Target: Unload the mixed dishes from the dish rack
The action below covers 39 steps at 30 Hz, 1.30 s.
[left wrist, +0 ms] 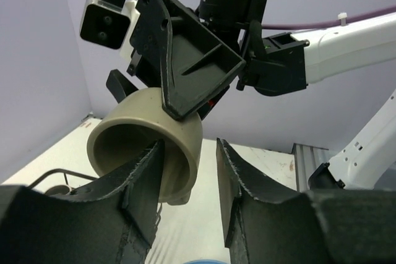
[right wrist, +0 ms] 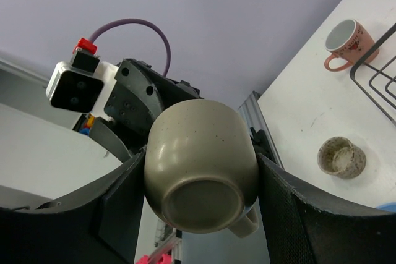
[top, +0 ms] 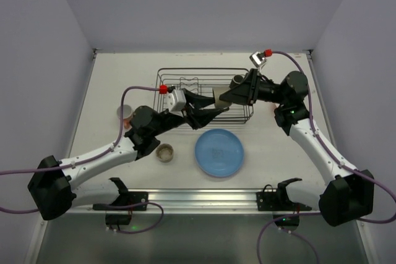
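My right gripper [right wrist: 201,156] is shut on an olive-grey cup [right wrist: 198,165], its fingers pressing both sides, base toward that camera. It holds the cup [top: 219,96] on its side over the black wire dish rack [top: 204,70]. My left gripper [left wrist: 190,143] meets it from the left. One finger is in the cup's mouth [left wrist: 124,146], the other outside with a gap to the wall. The jaws stand open, straddling the rim. From above, the left gripper [top: 208,111] lies over the rack and the right gripper [top: 224,96] just to its right.
A blue plate [top: 219,152] lies on the table in front of the rack. A beige speckled cup [top: 164,153] stands left of it, and a pink cup [top: 125,113] farther left. A dark cup [top: 238,81] sits at the rack's far right.
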### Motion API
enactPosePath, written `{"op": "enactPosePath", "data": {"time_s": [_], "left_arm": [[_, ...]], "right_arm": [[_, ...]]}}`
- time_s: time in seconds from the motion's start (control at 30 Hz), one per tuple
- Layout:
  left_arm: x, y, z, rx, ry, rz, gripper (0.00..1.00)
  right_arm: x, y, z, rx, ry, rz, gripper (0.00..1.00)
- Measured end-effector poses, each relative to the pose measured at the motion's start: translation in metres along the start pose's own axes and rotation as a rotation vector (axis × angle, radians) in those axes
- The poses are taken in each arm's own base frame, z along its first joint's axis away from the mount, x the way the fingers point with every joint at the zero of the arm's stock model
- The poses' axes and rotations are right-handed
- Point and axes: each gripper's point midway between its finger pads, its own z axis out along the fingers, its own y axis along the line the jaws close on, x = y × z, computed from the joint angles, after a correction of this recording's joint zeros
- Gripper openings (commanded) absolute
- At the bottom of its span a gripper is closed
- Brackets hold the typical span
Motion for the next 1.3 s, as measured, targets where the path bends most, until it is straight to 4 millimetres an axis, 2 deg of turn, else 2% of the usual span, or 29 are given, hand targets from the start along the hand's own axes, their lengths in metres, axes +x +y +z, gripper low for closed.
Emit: {"op": "enactPosePath", "data": {"time_s": [0.03,0.2,0.23,0.4,0.43,0.47,0.5,0.53,0.63,0.7,0.87,1.03,1.2,1.3], "left_arm": [[-0.001,-0.001,0.002,0.003,-0.005,0.001,0.41],[-0.002,-0.001,0.009,0.008,-0.014,-0.002,0.13],[-0.001,-0.002,0.01,0.008,-0.012,-0.006,0.01],[-0.003,-0.006,0.011,0.011,-0.024,-0.046,0.0],[-0.004,-0.006,0.011,0.012,-0.027,-0.045,0.0],[-0.004,-0.006,0.012,0.011,-0.028,-0.045,0.0],[-0.005,-0.006,0.012,0.011,-0.027,-0.046,0.0],[-0.005,-0.006,0.013,0.011,-0.025,-0.047,0.0],[-0.006,-0.006,0.014,0.007,-0.011,-0.05,0.0],[-0.005,-0.005,0.015,-0.001,0.002,-0.044,0.0],[0.0,0.002,0.013,-0.042,0.035,-0.029,0.0],[0.001,0.013,0.003,-0.125,0.079,-0.018,0.0],[0.007,0.045,-0.017,-0.338,0.198,-0.006,0.0],[0.0,0.077,-0.031,-0.519,0.303,0.002,0.0]], "right_arm": [[0.0,0.0,0.0,0.0,0.0,-0.001,0.0],[0.0,0.001,0.0,-0.002,0.0,-0.006,0.0],[0.0,0.002,0.0,-0.005,0.001,-0.013,0.0],[0.001,0.009,-0.002,-0.033,0.007,-0.083,0.01],[0.0,0.011,-0.002,-0.038,0.006,-0.092,0.08],[0.0,0.012,-0.002,-0.042,0.006,-0.094,0.18],[0.0,0.012,-0.002,-0.046,0.004,-0.095,0.46],[0.0,0.012,-0.003,-0.051,0.002,-0.096,0.58],[0.0,0.013,-0.004,-0.06,-0.006,-0.092,0.76],[0.0,0.015,-0.004,-0.068,-0.005,-0.079,0.99],[0.0,0.015,-0.004,-0.074,-0.004,-0.062,0.99],[-0.007,0.004,-0.013,-0.047,-0.03,-0.042,0.99],[-0.016,-0.019,-0.03,0.042,-0.091,-0.029,0.99],[-0.017,-0.029,-0.037,0.142,-0.135,-0.056,0.99]]}}
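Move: The beige mug is clamped in my right hand, its middle practically at that hand's finger point, about 1 cm to its left. From my left hand the mug's middle is about 3 cm ahead, 4 cm right and 1 cm up, its open rim facing me. The blue plate lies some 34 cm below my left hand, 3 cm back and 3 cm right; the black mug in the rack is 22 cm ahead, 9 cm right, 29 cm down. With one finger inside the beige mug and the other outside, I ease my left hand about 1 cm farther right and pinch the rim wall shut. Only then do I open my right fingers, letting go, and draw that hand off to the right, forward and down. My left hand keeps its pinch and swings the mug forward and left, some 8 cm in all, turning mostly counter-clockwise by about 30 degrees. ##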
